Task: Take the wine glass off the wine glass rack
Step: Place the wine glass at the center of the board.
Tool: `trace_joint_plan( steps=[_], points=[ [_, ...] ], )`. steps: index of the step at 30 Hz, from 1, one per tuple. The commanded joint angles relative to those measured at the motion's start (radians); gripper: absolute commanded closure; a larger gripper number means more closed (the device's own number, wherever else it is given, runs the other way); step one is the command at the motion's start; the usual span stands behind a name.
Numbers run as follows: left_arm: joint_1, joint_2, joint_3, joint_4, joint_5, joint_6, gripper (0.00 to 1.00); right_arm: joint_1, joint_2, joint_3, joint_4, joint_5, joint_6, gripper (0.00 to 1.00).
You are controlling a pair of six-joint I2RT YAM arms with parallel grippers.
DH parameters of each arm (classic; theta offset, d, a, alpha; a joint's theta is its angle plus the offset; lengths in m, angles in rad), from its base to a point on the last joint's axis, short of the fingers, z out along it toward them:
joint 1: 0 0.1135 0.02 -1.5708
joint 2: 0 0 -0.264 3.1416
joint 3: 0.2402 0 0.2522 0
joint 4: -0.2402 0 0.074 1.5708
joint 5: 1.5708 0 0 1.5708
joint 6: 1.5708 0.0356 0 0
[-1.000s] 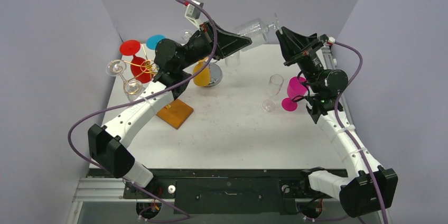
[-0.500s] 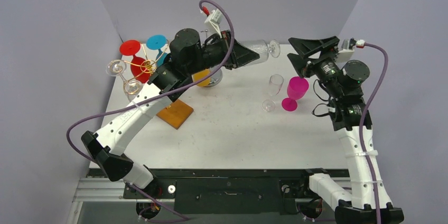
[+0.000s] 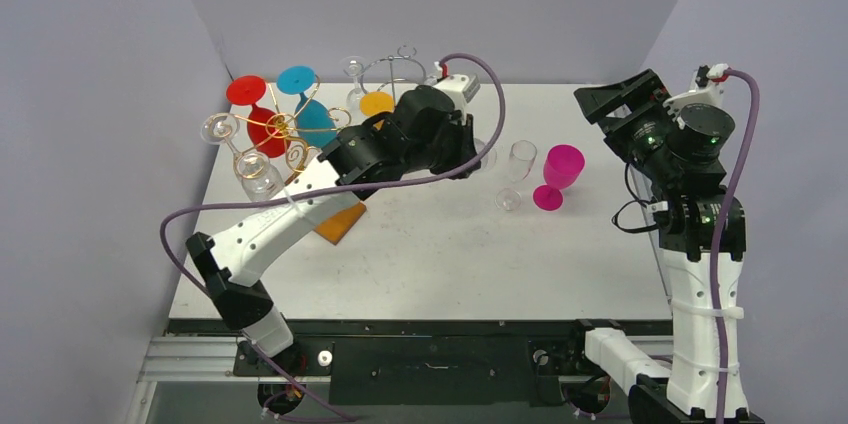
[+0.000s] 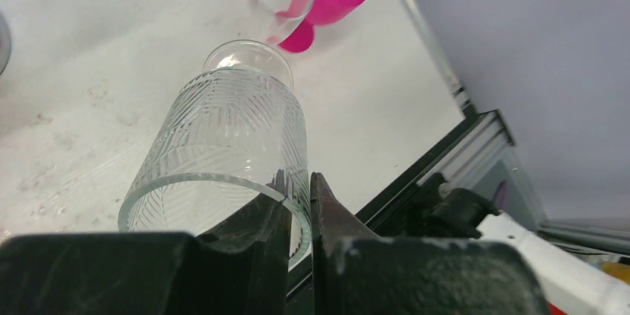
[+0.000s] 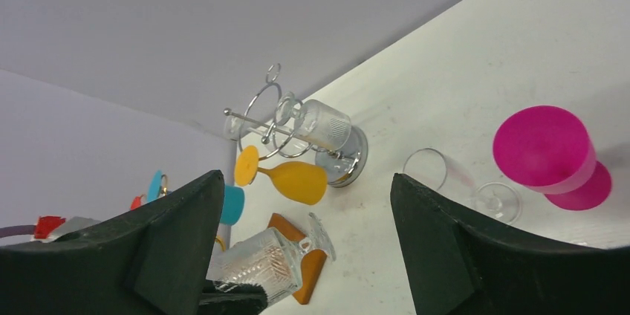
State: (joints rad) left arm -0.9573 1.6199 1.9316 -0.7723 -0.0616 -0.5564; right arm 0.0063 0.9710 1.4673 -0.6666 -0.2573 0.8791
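A clear, ribbed wine glass hangs tilted above the table, its rim pinched between the fingers of my left gripper, which is shut on it. From above, that glass peeks out past the left gripper near the table's middle, away from the chrome wine glass rack. The rack carries a yellow glass and another clear ribbed glass. My right gripper hovers high at the right, open and holding nothing.
A pink glass and a clear flute stand just right of the held glass. A gold rack with red, blue and clear glasses sits at the left on an orange wooden base.
The right gripper opened, let go of the glass's foot and drew back up to the right. The left arm brought the glass from high at the back down toward the table's middle.
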Motion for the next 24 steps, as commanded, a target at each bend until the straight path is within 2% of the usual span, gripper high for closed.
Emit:
trace_joint_plan(
  steps=[1, 12, 24],
  points=[
    [-0.016, 0.058, 0.028, -0.076, -0.101, 0.06, 1.0, -0.003, 0.028, 0.063, -0.056, 0.064, -0.092, 0.22],
    [-0.022, 0.318, 0.076, -0.1, -0.102, 0.08, 1.0, -0.003, 0.047, 0.062, -0.04, 0.074, -0.096, 0.2],
    [0.006, 0.611, 0.275, -0.158, -0.108, 0.096, 1.0, -0.003, 0.037, 0.071, -0.061, 0.105, -0.118, 0.19]
  ],
)
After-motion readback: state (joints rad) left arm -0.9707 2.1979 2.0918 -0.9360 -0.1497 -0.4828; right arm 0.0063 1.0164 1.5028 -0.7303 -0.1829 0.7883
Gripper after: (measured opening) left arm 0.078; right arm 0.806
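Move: The patterned wine glass hangs by its rim from my left hand. The free spot on the board where it is to stand lies about 11 cm ahead, 5 cm to my right and 37 cm below. Some 8 cm to the right of that spot and 3 cm farther out stands the clear glass, with the pink glass another 10 cm to its right. From my right hand, that spot is about 9 cm ahead, 10 cm left and 45 cm down. I lower my left hand some 24 cm towards the open spot just left of the standing clear glass, easing about 5 cm forward and 5 cm to the right on the way. As it sinks, my wrist tips about 35 degrees so the fingers point nearly straight down, and they keep their pinch on the wine glass rim. ##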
